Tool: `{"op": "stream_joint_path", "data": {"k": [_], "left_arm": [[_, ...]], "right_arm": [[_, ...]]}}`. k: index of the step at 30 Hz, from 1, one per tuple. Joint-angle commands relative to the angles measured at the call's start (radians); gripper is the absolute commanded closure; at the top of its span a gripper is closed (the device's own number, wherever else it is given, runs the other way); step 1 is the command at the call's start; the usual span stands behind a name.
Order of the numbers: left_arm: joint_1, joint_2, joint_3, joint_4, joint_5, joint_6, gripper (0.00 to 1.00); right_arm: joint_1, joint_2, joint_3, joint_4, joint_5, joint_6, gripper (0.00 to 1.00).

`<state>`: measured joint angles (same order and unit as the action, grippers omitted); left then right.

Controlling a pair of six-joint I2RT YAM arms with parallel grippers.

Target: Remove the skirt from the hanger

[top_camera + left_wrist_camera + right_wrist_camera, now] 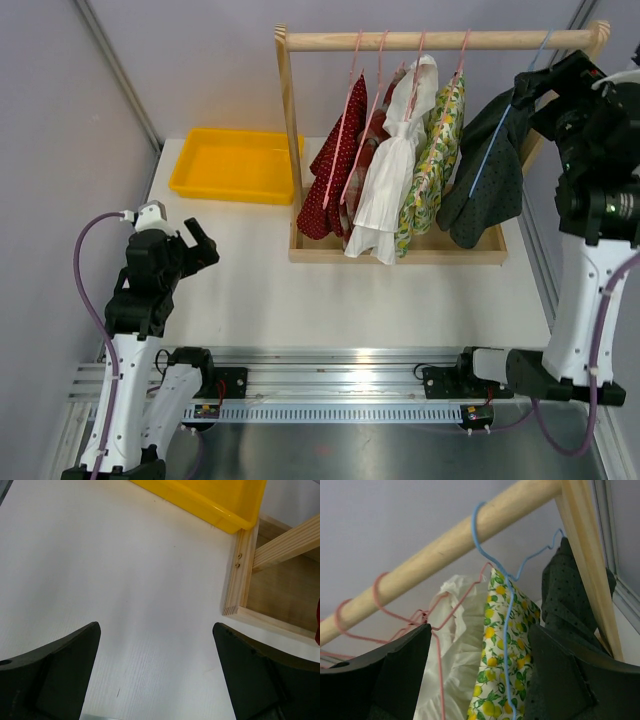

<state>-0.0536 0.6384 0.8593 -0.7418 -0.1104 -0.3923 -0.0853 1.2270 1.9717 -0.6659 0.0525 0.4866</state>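
Observation:
The skirt [487, 190], dark green with small dots, hangs on a blue wire hanger [500, 135] at the right end of the wooden rail [440, 40]. My right gripper [535, 90] is up at that hanger's neck. In the right wrist view the blue hanger [507, 610] runs down between the open fingers of the right gripper [480, 630], nearer the right finger, and the skirt [570, 595] lies against that finger. My left gripper [198, 243] hovers open over the table at the left, and in its wrist view the left gripper [156, 627] holds nothing.
Four more garments hang on pink hangers: red dotted [335, 160], red plaid, white [390, 170] and lemon print [432, 160]. The rack's wooden base frame [400, 256] rests on the table, and its right post [585, 565] stands close to my right gripper. A yellow tray [235, 165] sits at the back left.

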Motion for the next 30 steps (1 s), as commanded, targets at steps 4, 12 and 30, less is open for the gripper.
{"op": "stream_joint_path", "data": {"k": [4, 12, 30], "left_arm": [[-0.003, -0.008, -0.006, 0.022, -0.015, 0.001, 0.01], [-0.003, -0.006, -0.009, 0.022, -0.014, 0.0, 0.01], [-0.003, -0.003, -0.008, 0.021, -0.003, 0.01, 0.01]], "right_arm": [[0.001, 0.14, 0.041, -0.173, 0.015, -0.014, 0.15], [0.03, 0.175, -0.051, -0.161, 0.035, -0.028, 0.18], [0.064, 0.178, 0.061, -0.204, -0.011, -0.106, 1.0]]}}
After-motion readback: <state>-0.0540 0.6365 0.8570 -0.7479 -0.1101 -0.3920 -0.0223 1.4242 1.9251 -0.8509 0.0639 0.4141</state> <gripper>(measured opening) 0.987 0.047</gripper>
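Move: Ahead of and below the open right hand hangs the bare near arm of the blue hanger, its gripping place about 7 cm forward, 1 cm left and 14 cm down. The dark green skirt's middle is some 11 cm forward, 5 left and 24 below the hand. The lemon skirt is roughly 11 forward, 15 left, 22 below; the rack's right post 12 forward, 7 right, 22 below. From the left hand, the hanger arm is about 16 forward, 59 right and 19 up. Swooping down some 13 cm and forward about 7 cm, the right hand drops in front of the rod towards the blue hanger's near arm, tipping its fingers down by around 25 degrees. It then slows, eases slightly left and closes from wide open to nearly shut, pinching the bare blue wire between the fingertips. ##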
